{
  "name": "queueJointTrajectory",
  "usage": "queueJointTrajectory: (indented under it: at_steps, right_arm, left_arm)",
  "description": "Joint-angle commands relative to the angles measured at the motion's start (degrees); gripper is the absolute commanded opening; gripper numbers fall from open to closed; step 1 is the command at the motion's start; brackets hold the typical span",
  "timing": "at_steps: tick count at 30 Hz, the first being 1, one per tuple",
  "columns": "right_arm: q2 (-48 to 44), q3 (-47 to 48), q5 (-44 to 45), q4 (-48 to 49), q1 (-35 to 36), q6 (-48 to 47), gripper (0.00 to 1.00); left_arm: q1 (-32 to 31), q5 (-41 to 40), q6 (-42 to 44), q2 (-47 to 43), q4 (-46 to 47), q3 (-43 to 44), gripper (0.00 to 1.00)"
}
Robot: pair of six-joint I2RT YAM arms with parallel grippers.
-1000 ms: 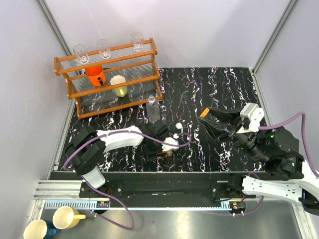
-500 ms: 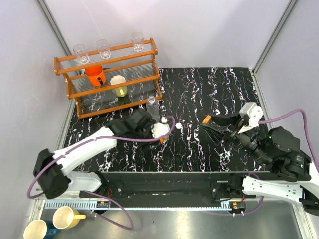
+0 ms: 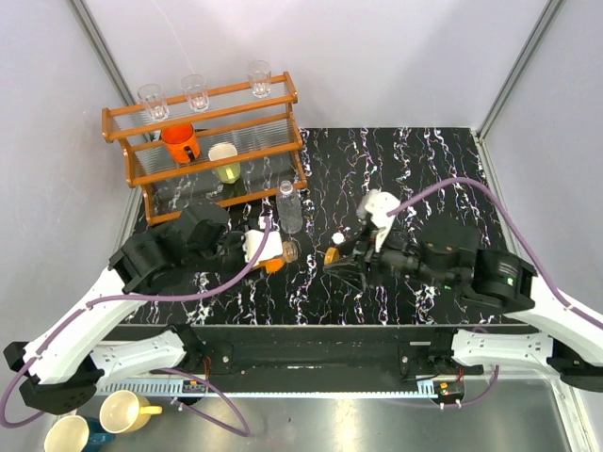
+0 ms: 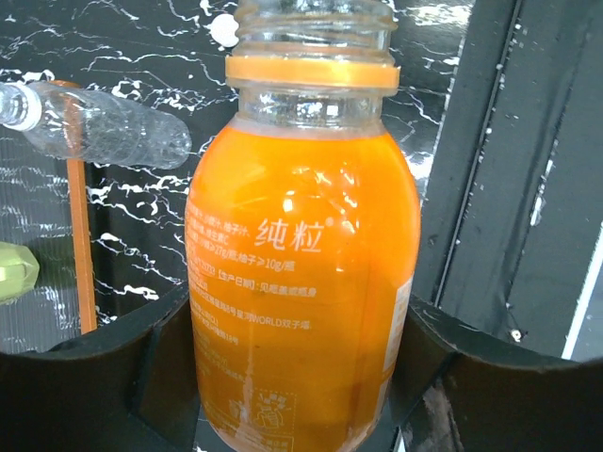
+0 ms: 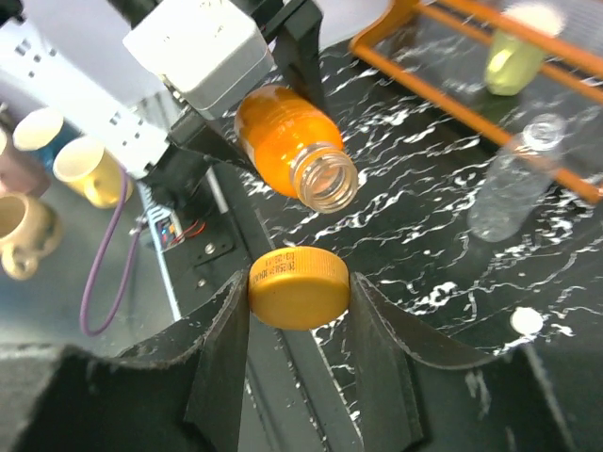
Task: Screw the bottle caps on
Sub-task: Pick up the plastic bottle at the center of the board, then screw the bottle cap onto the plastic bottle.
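My left gripper (image 3: 268, 252) is shut on the short orange bottle (image 3: 276, 254), holding it tipped sideways above the table with its open mouth toward the right. In the left wrist view the orange bottle (image 4: 301, 254) fills the space between both fingers. My right gripper (image 3: 334, 258) is shut on the orange cap (image 5: 298, 285), a short way off the bottle's mouth (image 5: 325, 179) and apart from it. The clear water bottle (image 3: 290, 209) stands uncapped before the rack. A small white cap (image 3: 337, 239) lies on the table beside the right gripper.
An orange wooden rack (image 3: 203, 141) at the back left carries drinking glasses, an orange mug (image 3: 179, 141) and a pale green cup (image 3: 225, 162). Mugs (image 3: 122, 411) sit below the table's near edge at the left. Grey walls close in both sides.
The left arm has swung left and tipped the orange bottle toward the right. The right arm has come in from the right to the table's middle, bringing the orange cap close to the bottle's mouth.
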Motion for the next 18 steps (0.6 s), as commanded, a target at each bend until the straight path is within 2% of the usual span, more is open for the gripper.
queueJointTrajectory:
  at_steps: [1,4,6,11,15,18]
  right_arm:
    - [4.7,6.3,-9.8,-3.4,0.4,0.2,0.39]
    - [7.8,10.0,-12.6,-6.2,0.4,-1.2,0.39]
    - [9.1,11.3,-14.7,-7.0,0.3,-1.4,0.43]
    - [12.3,13.8,-20.2,-9.2,-0.6,-1.5,0.43]
    - [13.5,13.9,-29.1,-9.3,-6.0,-1.4,0.38]
    - [14.3,14.5,-32.5,-9.2,-10.3,-1.9,0.36]
  left_arm:
    - [-2.3,2.6,1.3,-1.9,-2.6,2.1,0.33]
    - [-2.8,4.5,2.0,-1.4,-3.3,3.4,0.34]
    - [-2.9,5.9,2.9,-0.9,-3.2,4.5,0.34]
    - [-3.7,7.4,5.7,0.4,-4.6,7.4,0.33]
    - [-3.7,7.4,7.7,0.3,-4.8,8.6,0.31]
    - [-3.7,7.4,7.6,0.1,-4.5,9.2,0.31]
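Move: The right hand, pinching the orange cap, has the orange bottle it is meant for about 12 cm to its left, 1 cm ahead and some 8 cm lower, neck slanting up towards the cap. On the board stand the clear bottle, roughly 22 cm ahead, 9 cm left and 28 cm below that hand, and the white cap, some 17 cm ahead, 3 cm right and 37 cm below. For the left hand, already gripping the orange bottle, the orange cap is about 14 cm right, level fore and aft, and 10 cm above. The right hand carries the orange cap about 4 cm left towards the open mouth of the bottle and some 3 cm back, turning roughly 20 degrees counter-clockwise and tipping a little down, its pinch unchanged. The left hand keeps its grip on the orange bottle, drawing back about 3 cm and then rising 2.5 cm while turning some 10 degrees clockwise, so the neck swings round to face the cap. ##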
